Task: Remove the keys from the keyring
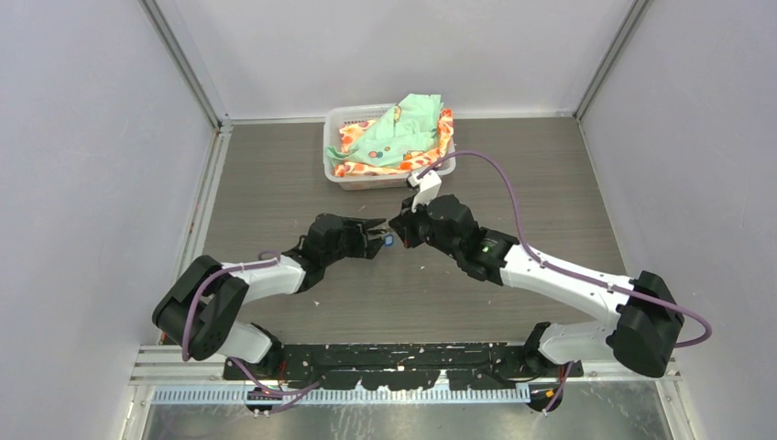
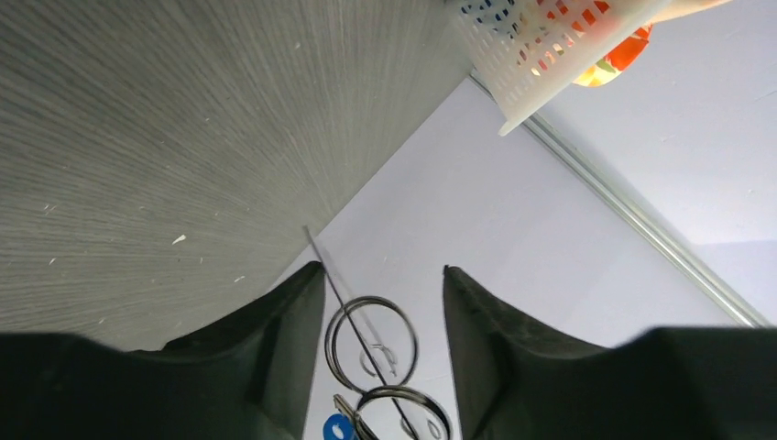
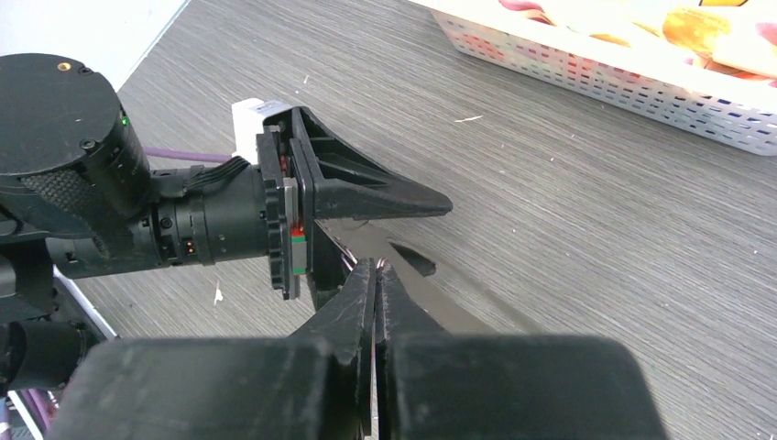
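Mid-table, my two grippers meet tip to tip. In the right wrist view my right gripper (image 3: 376, 268) is shut on the edge of the keyring (image 3: 458, 310), a thin shiny grey plate held off the table. My left gripper (image 2: 381, 270) is open. Between its fingers (image 2: 284, 348) hang two silver loops (image 2: 371, 344), touching neither finger. The plate shows edge-on as a thin line (image 2: 337, 280) close to the left finger. The keys' blue tag (image 2: 337, 428) and a silver piece hang at the bottom edge. From above, the blue tag (image 1: 391, 242) sits between the left gripper (image 1: 376, 235) and the right gripper (image 1: 397, 225).
A white perforated basket (image 1: 332, 147) of coloured cloths stands behind the grippers at the back of the table; its wall also shows in both wrist views, basket (image 2: 513, 64) and basket (image 3: 641, 82). Grey walls close in the table on the left, right and back.
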Motion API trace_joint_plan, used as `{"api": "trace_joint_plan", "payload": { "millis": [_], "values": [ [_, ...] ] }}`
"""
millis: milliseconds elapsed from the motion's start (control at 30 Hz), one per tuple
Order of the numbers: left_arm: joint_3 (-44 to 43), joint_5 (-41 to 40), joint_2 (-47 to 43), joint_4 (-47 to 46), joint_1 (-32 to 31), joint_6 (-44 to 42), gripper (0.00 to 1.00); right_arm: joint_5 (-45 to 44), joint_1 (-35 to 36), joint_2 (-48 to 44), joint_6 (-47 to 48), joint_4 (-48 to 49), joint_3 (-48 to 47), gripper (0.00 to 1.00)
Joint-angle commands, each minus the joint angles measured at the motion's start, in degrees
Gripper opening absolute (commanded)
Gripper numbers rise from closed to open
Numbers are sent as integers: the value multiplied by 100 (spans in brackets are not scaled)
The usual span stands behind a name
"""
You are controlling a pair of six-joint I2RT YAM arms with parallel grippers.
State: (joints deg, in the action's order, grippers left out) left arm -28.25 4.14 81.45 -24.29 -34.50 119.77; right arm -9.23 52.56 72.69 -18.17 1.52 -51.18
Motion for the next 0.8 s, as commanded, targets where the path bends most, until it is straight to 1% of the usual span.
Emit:
{"api": "trace_joint_plan", "payload": {
  "millis": [0, 33, 67, 100, 133, 167, 233, 267, 300, 367, 467, 533, 600, 667, 767],
  "values": [
    [66, -160, -47, -499, -23, 214, 46, 192, 34, -312, 87, 217, -68, 1],
    [92, -192, -50, -581, -24, 228, 44, 195, 35, -338, 87, 205, -56, 1],
    [116, -228, -58, -675, -30, 239, 35, 205, 35, -349, 99, 167, -51, 1],
    [144, -294, -69, -808, -28, 234, 30, 217, 36, -370, 114, 128, -56, 1],
    [164, -356, -73, -936, -30, 220, 27, 228, 33, -382, 119, 84, -63, 1],
    [181, -454, -76, -1077, -23, 192, 20, 222, 34, -402, 130, 15, -78, 1],
    [214, -695, -95, -1436, 10, 10, 2, 192, 36, -493, 141, -102, -130, 1],
    [189, -759, -151, -1612, 61, -199, 1, 160, 36, -583, 136, -303, -156, 1],
    [139, -821, -269, -1584, 133, -494, 1, 140, 31, -686, 131, -411, -179, 1],
    [-60, -999, -638, -1290, 268, -1138, 1, 144, 35, -922, 113, -601, -201, 1],
    [-732, -1213, -1297, -577, 366, -2632, 1, 235, 33, -1266, 80, -729, -253, 1],
    [-1327, -1169, -1563, -225, 365, -3431, 0, 288, 34, -1424, 101, -716, -366, 1],
    [-1881, -1055, -1697, 77, 365, -3971, 0, 324, 35, -1503, 177, -692, -540, 12],
    [-2353, -939, -1756, 336, 331, -4416, 1, 384, 35, -1602, 236, -558, -674, 24],
    [-2853, -1010, -1834, 522, 113, -4981, 0, 475, 34, -1798, 298, -291, -765, 43]
  ]
}}
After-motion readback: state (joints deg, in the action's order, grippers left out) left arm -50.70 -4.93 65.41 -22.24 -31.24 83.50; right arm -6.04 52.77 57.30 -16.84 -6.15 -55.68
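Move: The keyring, a flat holed plate, hangs nearly edge-on from the shut right fingers. Its middle lies about 2 cm right of and 5 cm above the half-open left fingers, level with them fore and aft; from the right hand it is some 1 cm ahead, 2 cm left and 5 cm below. From the left hand, the blue key sits about 2 cm back, 3 cm right and 2 cm up; the basket's middle is roughly 28 cm ahead, 3 cm right and 7 cm down. The left fingers close on the keyring plate between their pads, then the left hand carries it steeply up by about 26 cm, drifting a little forward and right-to-left while its fingertips tip up some 50 degrees. The right hand, still shut at first, eases back and to its right and then rises about 10 cm, opening partway late in that rise to let go of the plate and leave it to the left hand. ##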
